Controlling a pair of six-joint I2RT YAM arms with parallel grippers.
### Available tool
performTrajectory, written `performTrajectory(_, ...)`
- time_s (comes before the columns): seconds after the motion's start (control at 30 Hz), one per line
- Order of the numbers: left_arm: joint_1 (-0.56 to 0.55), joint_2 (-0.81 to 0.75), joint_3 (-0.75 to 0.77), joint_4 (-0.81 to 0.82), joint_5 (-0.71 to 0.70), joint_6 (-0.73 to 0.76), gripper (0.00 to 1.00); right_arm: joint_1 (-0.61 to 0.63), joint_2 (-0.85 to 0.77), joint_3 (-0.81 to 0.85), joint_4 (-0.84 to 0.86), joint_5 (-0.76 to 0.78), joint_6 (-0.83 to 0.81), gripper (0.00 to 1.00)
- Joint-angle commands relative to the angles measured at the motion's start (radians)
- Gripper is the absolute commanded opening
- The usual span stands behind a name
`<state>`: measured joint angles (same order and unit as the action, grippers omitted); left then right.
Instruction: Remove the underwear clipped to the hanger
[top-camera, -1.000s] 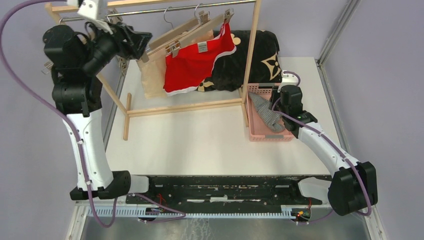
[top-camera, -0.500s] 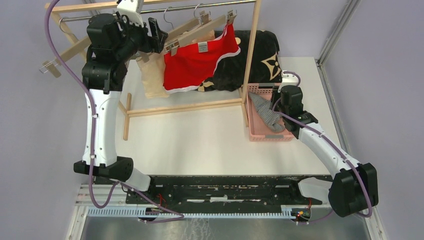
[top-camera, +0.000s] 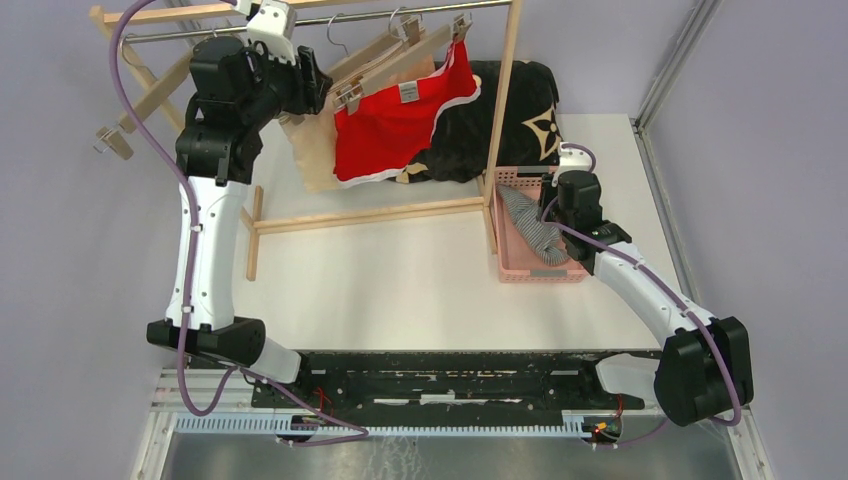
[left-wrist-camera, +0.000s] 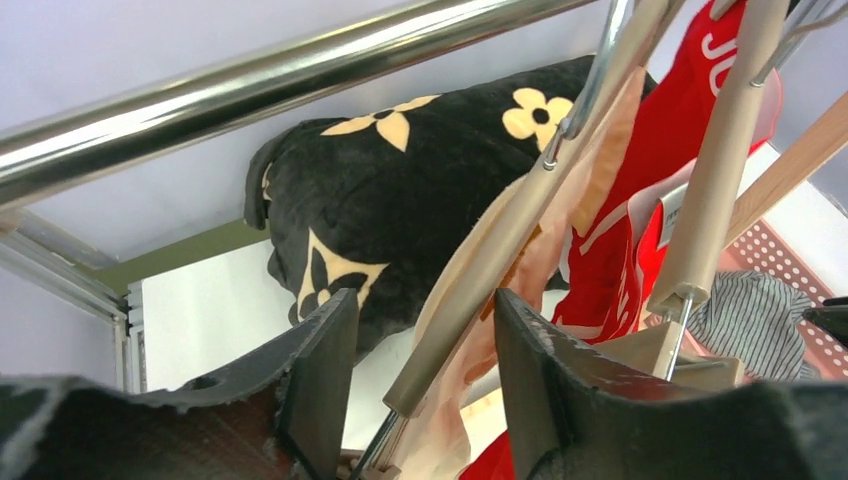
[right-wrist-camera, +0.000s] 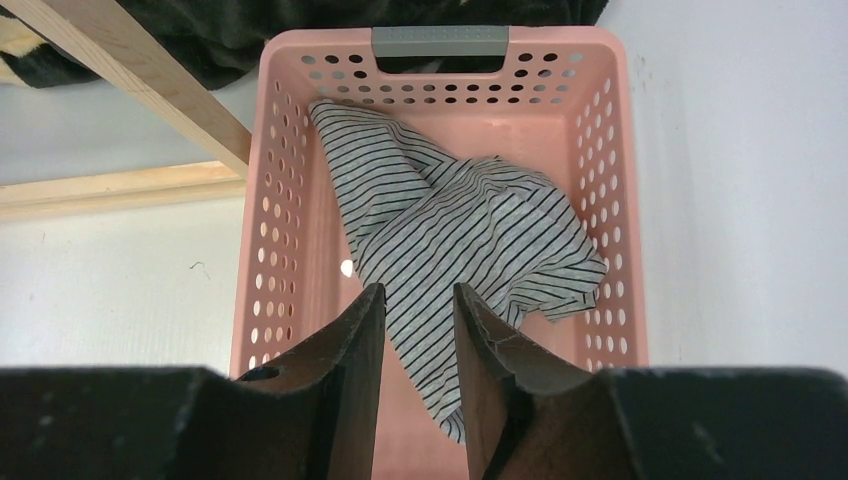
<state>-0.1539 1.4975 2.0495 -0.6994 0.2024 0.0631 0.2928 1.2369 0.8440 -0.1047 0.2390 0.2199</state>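
Observation:
Red underwear (top-camera: 400, 125) (left-wrist-camera: 690, 130) and pale beige underwear (top-camera: 315, 150) (left-wrist-camera: 545, 250) hang clipped to wooden hangers (top-camera: 375, 65) on the rail. My left gripper (top-camera: 318, 88) (left-wrist-camera: 422, 300) is up at the rail, open, its jaws on either side of the lower end of the beige piece's hanger (left-wrist-camera: 520, 220), with a gap on both sides. The striped underwear (top-camera: 530, 225) (right-wrist-camera: 470, 230) lies crumpled in the pink basket (top-camera: 515, 268) (right-wrist-camera: 440, 40). My right gripper (top-camera: 555, 215) (right-wrist-camera: 419, 290) hovers above it, jaws slightly apart and holding nothing.
A metal rail (top-camera: 330, 20) (left-wrist-camera: 300, 70) tops the wooden rack, whose post (top-camera: 505, 100) stands beside the basket and whose base bar (top-camera: 370, 215) crosses the table. A black cushion with tan flowers (top-camera: 520, 110) (left-wrist-camera: 400, 180) lies behind the rack.
My left arm has swung right along the rail to the hangers, and its jaws have narrowed around the hanger end. The right arm has stayed over the basket.

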Motion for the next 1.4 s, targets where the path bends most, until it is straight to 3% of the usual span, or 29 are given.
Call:
performTrajectory(0.0,-0.005,-0.009,-0.025,0.074,0.047,0.029,0.55,0.003,-0.016,0.013,0.048,-0.009,0.001,0.39)
performTrajectory(0.13,-0.003,-0.017,-0.058,0.093,0.066,0.020,0.42,0.005,-0.012,0.013,0.047,-0.012,0.003,0.38)
performTrajectory(0.27,-0.003,-0.028,-0.088,0.115,0.078,0.012,0.22,0.004,-0.019,0.012,0.047,-0.017,0.003,0.38)
performTrajectory(0.5,-0.003,-0.040,-0.125,0.169,0.121,-0.026,0.08,0.005,-0.034,0.004,0.049,-0.024,0.001,0.38)
performTrajectory(0.97,-0.003,-0.192,-0.268,0.436,0.015,-0.089,0.03,0.007,-0.024,-0.002,0.063,-0.051,-0.001,0.36)
performTrajectory(1.37,-0.003,-0.266,-0.349,0.459,-0.056,-0.066,0.03,0.009,-0.017,-0.001,0.065,-0.056,-0.001,0.36)
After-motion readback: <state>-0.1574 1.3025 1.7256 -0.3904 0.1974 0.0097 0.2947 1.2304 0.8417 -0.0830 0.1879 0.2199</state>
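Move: The near, left end of the beige underwear's hanger bar is already between my left hand's open fingers, about 1 cm ahead, 2 cm right and 2 cm below the hand point. The beige underwear hangs under it, some 8 cm ahead, 5 cm right and 15 cm down; the red hanger's near end is about 1 cm ahead and 9 cm right. The metal rod runs 12 cm straight ahead, 5 cm higher. From my right hand, that bar end lies about 43 cm left, 4 cm ahead and 28 cm up. I ease my left hand down and to the right about 2 cm each while its fingers close, pinching the bar from both sides near its end. Keeping that grip, I then lift some 3.5 cm, drawing back about 3 cm and left 2 cm, and tip the fingers up roughly 10 degrees, to work the hanger at the rod. ##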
